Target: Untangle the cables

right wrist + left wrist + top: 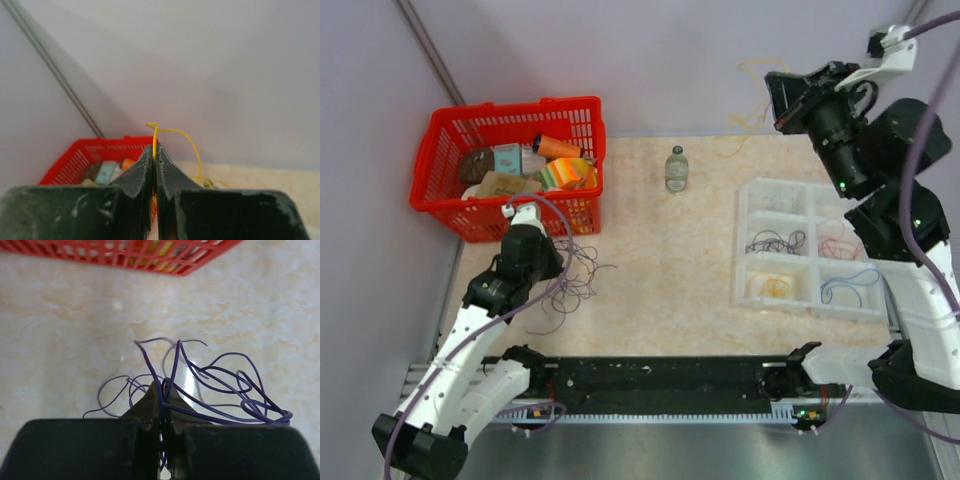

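Note:
A loose tangle of dark purple cables [576,285] lies on the table just in front of the red basket. My left gripper [558,268] is down at the tangle's left edge. In the left wrist view the left gripper [163,386] is shut on several purple strands [225,385]. My right gripper [772,100] is raised high at the back right, shut on a yellow cable [187,137]. This yellow cable [748,118] hangs down from it toward the table's far edge.
A red basket [440,195] full of small items stands at the back left. A small clear bottle [677,168] stands mid-table at the back. A white compartment tray [752,215] on the right holds separate purple, red, yellow and blue cable loops.

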Controlling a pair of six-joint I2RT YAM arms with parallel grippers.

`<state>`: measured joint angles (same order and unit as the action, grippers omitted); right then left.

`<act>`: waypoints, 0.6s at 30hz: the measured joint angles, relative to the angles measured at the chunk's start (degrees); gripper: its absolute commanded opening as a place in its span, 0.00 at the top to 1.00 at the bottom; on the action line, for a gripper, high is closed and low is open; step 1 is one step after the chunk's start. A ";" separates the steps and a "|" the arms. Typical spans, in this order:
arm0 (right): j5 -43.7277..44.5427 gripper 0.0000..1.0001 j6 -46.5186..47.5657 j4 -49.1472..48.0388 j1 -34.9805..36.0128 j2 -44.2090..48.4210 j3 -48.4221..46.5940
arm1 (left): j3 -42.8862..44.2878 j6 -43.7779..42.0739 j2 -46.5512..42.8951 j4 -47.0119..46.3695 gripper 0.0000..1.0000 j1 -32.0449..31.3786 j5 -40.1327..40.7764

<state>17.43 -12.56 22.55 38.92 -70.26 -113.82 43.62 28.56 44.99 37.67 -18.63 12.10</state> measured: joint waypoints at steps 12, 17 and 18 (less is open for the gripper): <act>7.28 1.00 -9.66 21.53 -9.09 6.80 14.12 | 5.25 -4.13 0.63 -1.64 1.00 0.00 -15.93; 14.47 1.00 -11.43 32.06 -9.20 19.78 25.55 | 5.25 -6.05 1.03 -1.60 1.00 0.00 -17.14; 15.39 1.00 -12.66 34.18 -9.22 22.10 27.78 | 5.27 -6.27 1.49 -1.64 1.00 0.00 -17.40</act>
<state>32.82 -25.21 56.73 29.69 -48.16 -86.04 48.88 22.28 46.48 36.03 -18.63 -5.30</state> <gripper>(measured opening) 0.007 0.026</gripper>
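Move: The yellow cable, still pinched in the right gripper, is bound for the tray's yellow-cable compartment, some 60 cm below that gripper, about 14 cm to its right and 4 cm back. The dark-cable compartment lies 12 cm beyond that compartment, and the blue-cable compartment about 18 cm to the right of it, level with it. From the left gripper, which still holds the dark tangle, the yellow-cable compartment is roughly 51 cm right, 1 cm back and 16 cm down. Bring the right gripper steeply down some 23 cm and about 13 cm right towards the tray, reaching forward slightly first and then drawing back past the start, tipping it down some 35 degrees and turning it clockwise; keep the fingers shut on the yellow cable. With the left gripper, keep the dark tangle pinched while shifting it right and up, turning clockwise. ##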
